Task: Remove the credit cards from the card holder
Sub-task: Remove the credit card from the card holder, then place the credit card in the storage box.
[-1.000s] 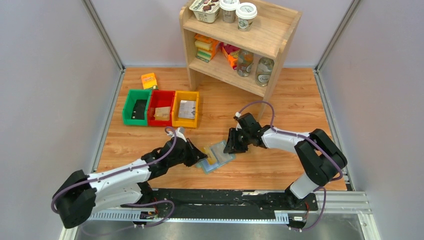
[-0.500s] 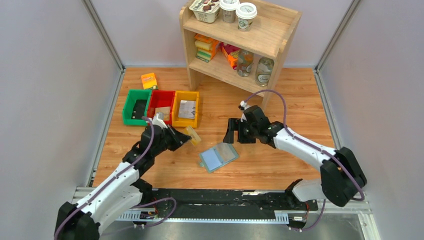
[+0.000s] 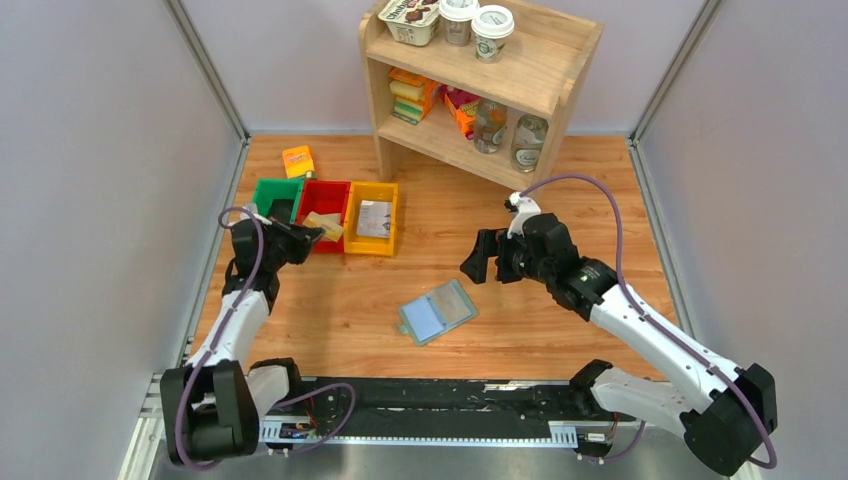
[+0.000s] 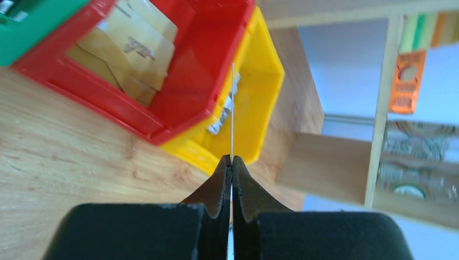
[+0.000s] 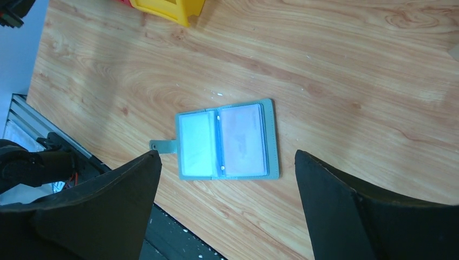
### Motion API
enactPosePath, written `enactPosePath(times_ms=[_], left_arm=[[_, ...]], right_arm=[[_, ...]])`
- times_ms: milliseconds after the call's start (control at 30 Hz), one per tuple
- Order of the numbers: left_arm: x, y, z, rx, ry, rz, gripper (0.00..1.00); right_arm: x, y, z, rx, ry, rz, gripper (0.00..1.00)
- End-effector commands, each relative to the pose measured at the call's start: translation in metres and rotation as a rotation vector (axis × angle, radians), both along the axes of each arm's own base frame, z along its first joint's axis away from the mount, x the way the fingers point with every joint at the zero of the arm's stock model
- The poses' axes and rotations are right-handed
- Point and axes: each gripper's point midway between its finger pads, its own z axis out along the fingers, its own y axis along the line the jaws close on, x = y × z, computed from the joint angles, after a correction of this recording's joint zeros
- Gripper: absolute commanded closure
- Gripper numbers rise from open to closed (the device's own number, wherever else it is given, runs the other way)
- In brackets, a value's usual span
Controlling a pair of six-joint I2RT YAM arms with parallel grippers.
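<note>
The card holder (image 3: 437, 312) lies open and flat on the wooden table; its blue-grey pocket panels and side tab show in the right wrist view (image 5: 227, 140). One pocket shows a pinkish card behind its panel. My left gripper (image 3: 303, 236) is shut on a thin yellowish credit card (image 3: 326, 227), held over the red bin (image 3: 322, 196). In the left wrist view the card (image 4: 233, 108) is edge-on, sticking out from the closed fingertips of the gripper (image 4: 231, 162). My right gripper (image 3: 481, 258) is open and empty, raised above the table to the upper right of the holder, and shows wide open in its own view (image 5: 227, 157).
Green (image 3: 258, 215), red and yellow (image 3: 352, 230) bins stand in a row at the left; the red one holds tan cards (image 4: 135, 49). An orange packet (image 3: 298, 160) lies behind them. A wooden shelf (image 3: 470, 90) with jars and boxes stands at the back.
My left gripper has pulled the card away from the holder and carried it left and back to the red bin. My right gripper has let go of the holder and moved right and up.
</note>
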Motion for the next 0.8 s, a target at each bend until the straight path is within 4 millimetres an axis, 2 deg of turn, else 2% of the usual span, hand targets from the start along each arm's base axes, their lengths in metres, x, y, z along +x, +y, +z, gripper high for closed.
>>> enactPosePath(times_ms=[0, 67, 100, 133, 167, 200, 233, 267, 367, 567, 767], left_arm=[[0.034, 0.019, 0.025, -0.022, -0.075, 0.083, 1.00], [0.049, 0.027, 0.010, -0.020, -0.034, 0.124, 1.00], [0.055, 0.031, 0.012, -0.018, -0.043, 0.138, 1.00], [0.062, 0.033, 0.003, -0.024, -0.025, 0.147, 1.00], [0.068, 0.036, 0.006, -0.025, -0.032, 0.155, 1.00], [0.072, 0.038, -0.007, -0.031, 0.006, 0.166, 1.00], [0.077, 0.040, -0.006, -0.031, 0.003, 0.171, 1.00], [0.080, 0.042, -0.017, -0.030, 0.036, 0.181, 1.00], [0.089, 0.046, -0.029, -0.035, 0.066, 0.206, 0.98], [0.093, 0.032, -0.041, -0.108, 0.081, 0.160, 0.98], [0.089, 0.034, -0.058, -0.115, 0.109, 0.186, 0.94]], right_arm=[[-0.002, -0.013, -0.009, -0.061, -0.020, -0.006, 0.03], [-0.003, -0.016, -0.011, -0.071, -0.025, -0.007, 0.03], [-0.003, -0.017, -0.012, -0.076, -0.022, -0.008, 0.03], [-0.004, -0.018, -0.012, -0.078, -0.026, -0.008, 0.03], [-0.004, -0.019, -0.012, -0.080, -0.030, -0.010, 0.02], [-0.004, -0.020, -0.012, -0.082, -0.032, -0.011, 0.02], [-0.004, -0.021, -0.012, -0.085, -0.036, -0.011, 0.02], [-0.004, -0.022, -0.013, -0.087, -0.037, -0.013, 0.02], [-0.003, -0.025, -0.015, -0.096, -0.038, -0.017, 0.01], [-0.003, -0.027, -0.021, -0.105, -0.024, -0.019, 0.01], [-0.003, -0.024, -0.024, -0.099, -0.011, -0.012, 0.01]])
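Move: The left hand already pinches a credit card; the red bin it is bound for has its middle about 12 cm ahead, 4 cm to the left and 12 cm below. At the same distance ahead, the green bin lies some 16 cm to the left and the yellow bin about 8 cm to the right. The card holder lies open about 12 cm back, 25 cm right and 15 cm down. From the right hand the red bin is roughly 22 cm ahead, 37 cm left and 14 cm below. The left hand carries the pinched card forward about 8 cm and down some 6 cm, edging left by 3 to 4 cm until the sinking takes over, to bring the card in over the near part of the red bin, while the wrist tips down and turns counter-clockwise, each about 10 degrees, and the fingers keep the card between them. The right hand, empty and still wide open above the table beside the card holder, eases a few centimetres right and down without touching anything. ##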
